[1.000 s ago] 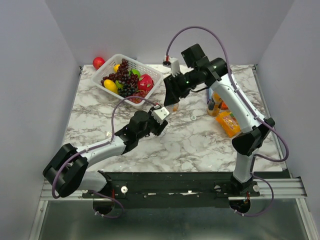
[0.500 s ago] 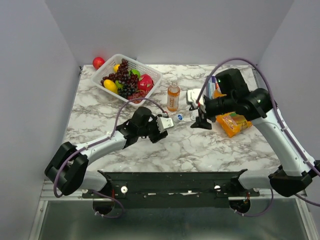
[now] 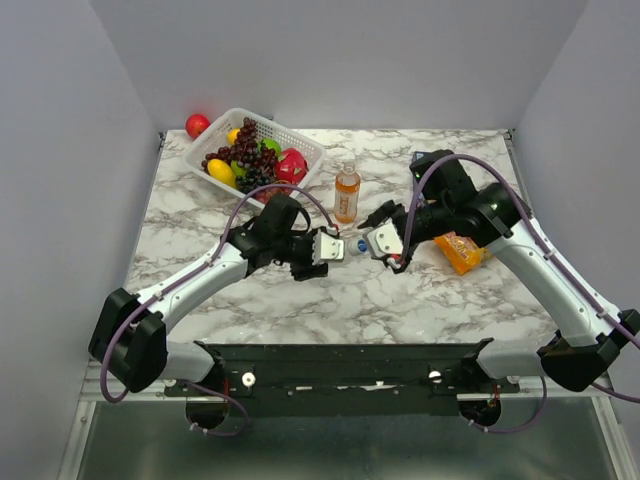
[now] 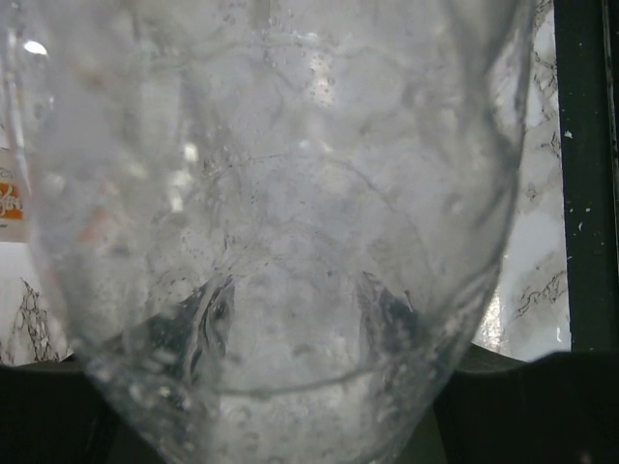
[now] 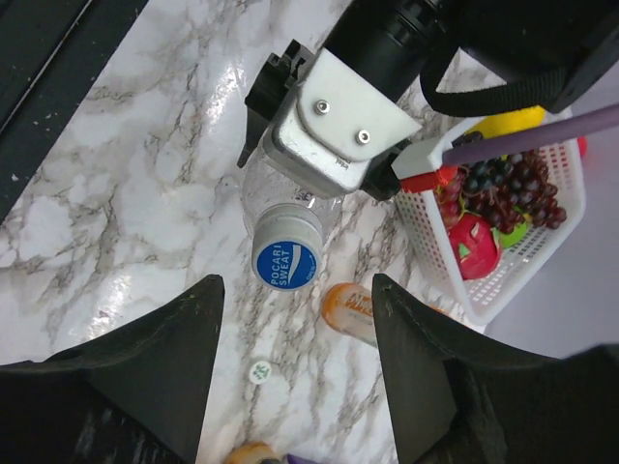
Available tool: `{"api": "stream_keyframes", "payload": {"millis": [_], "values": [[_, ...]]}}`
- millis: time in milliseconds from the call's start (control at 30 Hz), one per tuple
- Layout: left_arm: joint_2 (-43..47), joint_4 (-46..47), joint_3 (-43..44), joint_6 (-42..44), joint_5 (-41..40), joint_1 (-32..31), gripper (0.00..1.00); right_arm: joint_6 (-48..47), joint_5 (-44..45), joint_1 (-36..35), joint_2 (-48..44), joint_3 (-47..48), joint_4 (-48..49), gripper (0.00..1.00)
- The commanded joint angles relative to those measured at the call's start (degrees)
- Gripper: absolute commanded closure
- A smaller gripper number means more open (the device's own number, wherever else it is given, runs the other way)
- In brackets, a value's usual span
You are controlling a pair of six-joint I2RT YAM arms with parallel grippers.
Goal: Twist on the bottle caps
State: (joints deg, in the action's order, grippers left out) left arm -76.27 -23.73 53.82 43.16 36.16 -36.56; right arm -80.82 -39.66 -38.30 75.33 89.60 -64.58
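My left gripper (image 3: 335,247) is shut on the clear bottle (image 3: 346,245), holding it on its side with the neck pointing right. The bottle's body fills the left wrist view (image 4: 290,193). A blue cap (image 5: 287,261) sits on its neck. My right gripper (image 5: 295,287) faces that cap end-on and is open, with its fingers (image 5: 155,377) standing wide to either side and short of the cap. A white cap (image 5: 259,370) lies on the marble below. One orange bottle (image 3: 347,193) stands upright behind the grippers and also shows in the right wrist view (image 5: 353,305).
A white basket (image 3: 300,140) of fruit stands at the back left, with a red fruit (image 3: 197,125) beside it. An orange snack packet (image 3: 460,252) lies under my right arm. Another orange item (image 5: 253,452) shows at the bottom edge of the right wrist view.
My right arm swung from the orange bottle at the back, out to the right, then in to face the blue cap. My left gripper carried the clear bottle slightly toward the front.
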Motion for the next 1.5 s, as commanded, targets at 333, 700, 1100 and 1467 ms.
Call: {"api": "stream_keyframes", "payload": {"millis": [333,700,1100,1467], "values": [[-1.16,-2.82,4.71,1.05,4.18,-0.01,1.00,-11.12,-3.50,-1.07,0.69,-1.54,-1.78,0.38],[-0.99,-4.05,5.24,3.78,4.36,-0.36,1.00,-9.63,-3.49,-1.33,1.92,-1.36,-0.55,0.47],[4.54,15.08,-1.87,-10.95,-7.31,-0.45,1.00,33.28,4.23,-1.51,11.58,6.88,9.73,0.86],[3.17,50.49,-11.54,5.88,-64.89,-9.49,1.00,89.95,-23.14,8.95,32.85,21.84,1.74,1.00]]}}
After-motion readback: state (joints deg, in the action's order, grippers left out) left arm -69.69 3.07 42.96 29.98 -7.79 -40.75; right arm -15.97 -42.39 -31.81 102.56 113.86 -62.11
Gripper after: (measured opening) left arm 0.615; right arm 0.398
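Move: The blue cap sits on the clear bottle still held by the left hand. It is about 2 cm left of and 3 cm below the right hand, level fore and aft; from the left hand it is roughly 1 cm ahead, 6 cm right and 8 cm up. The orange-labelled bottle stands some 20 cm ahead of the right hand, 5 cm left and 15 cm lower. A loose white cap lies on the table 15 cm ahead, 6 cm right and 25 cm below it. The right fingers pinch the blue cap after easing about 2 cm down and left along their pointing line while closing. Then the right hand rolls some 75 degrees clockwise (looking along its fingers) while the left keeps its grip on the bottle and counter-rotates about 45 degrees. Both swing roughly 9 cm forward and 4–5 cm left, the left hand also rising slightly. ##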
